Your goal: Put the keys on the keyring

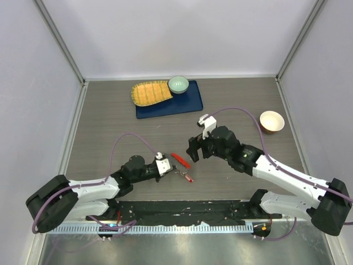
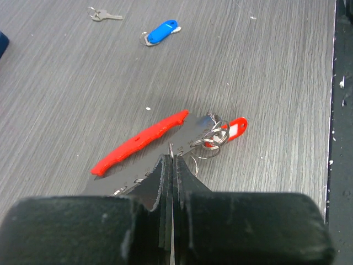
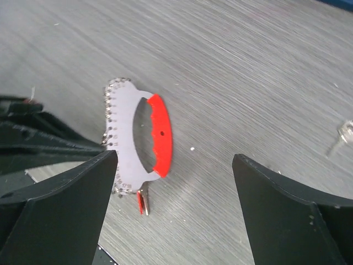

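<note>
The keyring is a curved grey metal plate (image 2: 190, 132) with small rings and a long curved red tag (image 2: 138, 142). It also shows in the right wrist view (image 3: 126, 127) and in the top view (image 1: 180, 159). My left gripper (image 2: 172, 160) is shut on the plate's ringed edge and holds it just above the table. The red-headed key (image 2: 236, 129) hangs from a ring at the plate's end (image 3: 141, 201). The blue-headed key (image 2: 161, 31) lies loose on the table farther off. My right gripper (image 3: 175, 159) is open and empty, hovering beside the keyring (image 1: 193, 149).
A bare silver key (image 2: 105, 15) lies beyond the blue one. At the back stands a blue tray (image 1: 176, 105) with a yellow woven dish (image 1: 150, 93) and a green bowl (image 1: 178, 84). A tan bowl (image 1: 272, 121) sits at the right.
</note>
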Controlling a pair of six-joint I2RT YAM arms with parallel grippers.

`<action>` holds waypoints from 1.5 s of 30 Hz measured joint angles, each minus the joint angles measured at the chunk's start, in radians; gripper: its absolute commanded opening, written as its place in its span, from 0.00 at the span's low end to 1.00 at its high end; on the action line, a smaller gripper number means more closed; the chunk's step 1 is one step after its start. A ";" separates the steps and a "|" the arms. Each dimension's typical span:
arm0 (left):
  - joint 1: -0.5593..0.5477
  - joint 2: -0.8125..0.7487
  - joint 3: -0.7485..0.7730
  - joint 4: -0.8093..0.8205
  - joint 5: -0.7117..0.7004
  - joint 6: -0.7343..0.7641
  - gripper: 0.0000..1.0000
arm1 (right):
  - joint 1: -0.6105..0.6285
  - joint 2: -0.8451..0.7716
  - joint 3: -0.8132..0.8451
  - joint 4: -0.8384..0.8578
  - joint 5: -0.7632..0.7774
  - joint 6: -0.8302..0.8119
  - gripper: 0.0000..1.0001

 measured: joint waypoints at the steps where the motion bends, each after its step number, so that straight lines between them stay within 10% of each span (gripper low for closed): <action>1: -0.007 0.013 0.000 0.006 -0.006 0.007 0.00 | -0.011 0.004 0.008 -0.019 0.018 0.018 0.92; 29: -0.019 0.100 0.029 -0.016 -0.167 0.021 0.00 | -0.305 0.340 0.026 -0.166 0.034 -0.006 0.34; 45: -0.019 0.101 0.035 -0.053 -0.192 0.020 0.00 | -0.318 0.443 0.117 -0.198 -0.004 -0.153 0.31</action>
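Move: The blue-tagged key lies on the table about 6 cm ahead of the right hand, 11 cm to its right and 17 cm down. The loose silver key is some 8 cm farther out than that tag, the black tag about 4 cm farther out and 8 cm to the right of it. The keyring, held by the left hand, hangs about 3 cm back, 5 cm left and 9 cm below the right hand. From the left hand the blue-tagged key is roughly 11 cm ahead, 17 cm right, 8 cm down. Down about 12 cm, and rightward some 10 with a smaller reach forward, the right hand leaves the keyring and swings in over the blue-tagged key, tipping its fingers some 30 degrees steeper and narrowing them from wide open to about a third. It lifts slightly at the last. The left hand, still pinching the keyring, lowers and eases forward, turning slightly counter-clockwise. ##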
